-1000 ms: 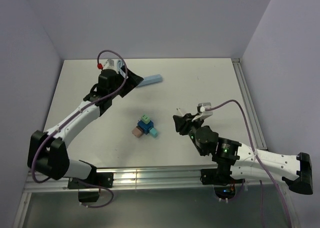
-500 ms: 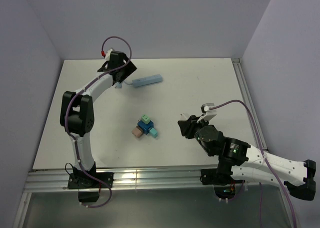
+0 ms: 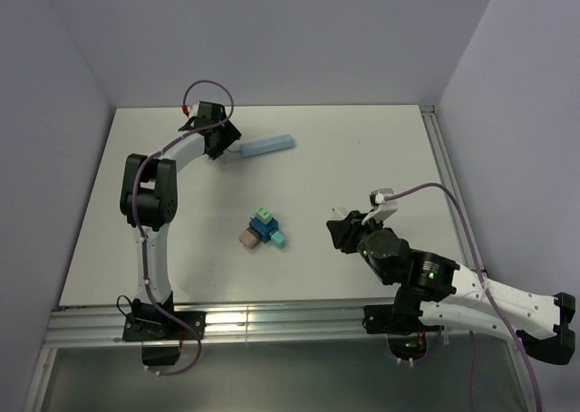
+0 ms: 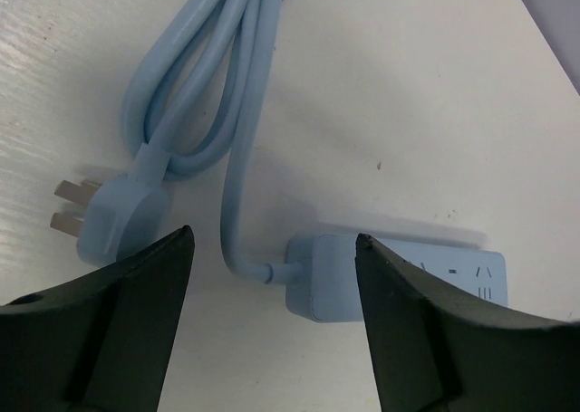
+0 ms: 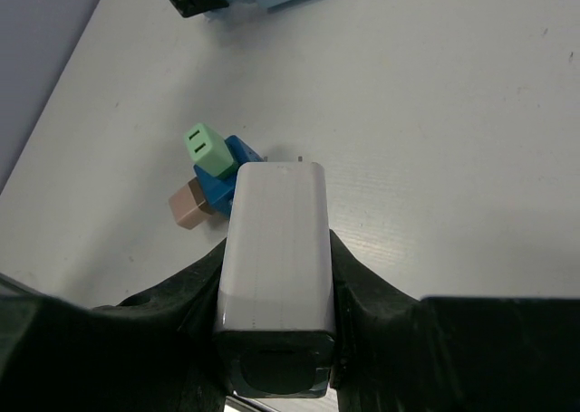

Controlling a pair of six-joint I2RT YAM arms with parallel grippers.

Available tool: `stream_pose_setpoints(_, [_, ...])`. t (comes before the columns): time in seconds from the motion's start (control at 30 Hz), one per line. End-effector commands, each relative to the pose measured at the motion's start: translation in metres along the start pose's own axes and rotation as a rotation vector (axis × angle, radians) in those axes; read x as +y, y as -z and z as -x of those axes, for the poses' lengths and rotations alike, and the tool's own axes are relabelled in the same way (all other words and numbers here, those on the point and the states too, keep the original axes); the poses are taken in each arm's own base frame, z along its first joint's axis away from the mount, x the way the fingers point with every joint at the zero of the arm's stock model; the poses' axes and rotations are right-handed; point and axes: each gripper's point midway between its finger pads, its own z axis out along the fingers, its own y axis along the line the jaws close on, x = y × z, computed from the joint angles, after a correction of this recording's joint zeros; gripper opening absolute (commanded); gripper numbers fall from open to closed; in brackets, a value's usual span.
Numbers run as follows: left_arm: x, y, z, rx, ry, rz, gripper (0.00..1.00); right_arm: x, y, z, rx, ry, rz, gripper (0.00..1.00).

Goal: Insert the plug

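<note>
My right gripper point(image 5: 276, 246) is shut on the plug point(image 5: 277, 249), a white block with its prongs pointing away from the wrist. In the top view this gripper point(image 3: 341, 230) hovers right of centre. The pale blue power strip point(image 3: 268, 146) lies at the back left, and my left gripper point(image 3: 223, 146) stands open over its cable end. In the left wrist view the black fingers point(image 4: 136, 312) straddle the strip's end point(image 4: 349, 281) without touching it. The strip's coiled cable point(image 4: 222, 86) and its own flat-pin plug point(image 4: 113, 220) lie just beyond.
A cluster of small adapters point(image 3: 263, 230), green, blue, cyan and tan, sits mid-table; it also shows ahead of the held plug as the adapter cluster point(image 5: 213, 172). A rail point(image 3: 450, 195) runs along the table's right edge. Walls close the back and sides.
My left arm has folded back and brought its gripper down over the strip's cable end, jaws narrowing slightly. My right gripper has drifted a little toward the near edge, still holding the plug.
</note>
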Motion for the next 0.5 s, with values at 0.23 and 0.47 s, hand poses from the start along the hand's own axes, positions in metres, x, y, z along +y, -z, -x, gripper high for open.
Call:
stream_pose_setpoints(0.23, [-0.009, -0.009, 0.023, -0.048, -0.009, -0.049, 0.51, 0.025, -0.014, 0.026, 0.038, 0.055, -0.005, 0.0])
stream_pose_setpoints(0.47, [0.001, -0.01, 0.017, -0.045, -0.018, -0.072, 0.36, 0.043, -0.053, 0.054, 0.189, 0.153, -0.043, 0.0])
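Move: The left fingers straddle the power strip's cord near its joint, its bend about 1 cm ahead, 1 cm left and 2 cm below; the strip's middle lies some 10 cm right and 2 cm ahead, its own blue plug 5 cm left and level. From the right hand, which holds the white plug, the strip's middle is roughly 39 cm ahead, 15 cm left and 17 cm below; the adapter cluster stands about 9 cm ahead and 15 cm left. The left fingers close to about half their starting gap around the strip's cord as the hand eases about 1 cm left and 1 cm forward, then sinks roughly 1.5 cm; contact with the cord can't be made out. The right hand keeps its grip on the white plug, dips about a centimetre, then sweeps some 4 cm forward and 3 cm left towards the strip, ending 2 cm higher, with its left side rolling down about 10 degrees and its fingers tipping slightly downward. ##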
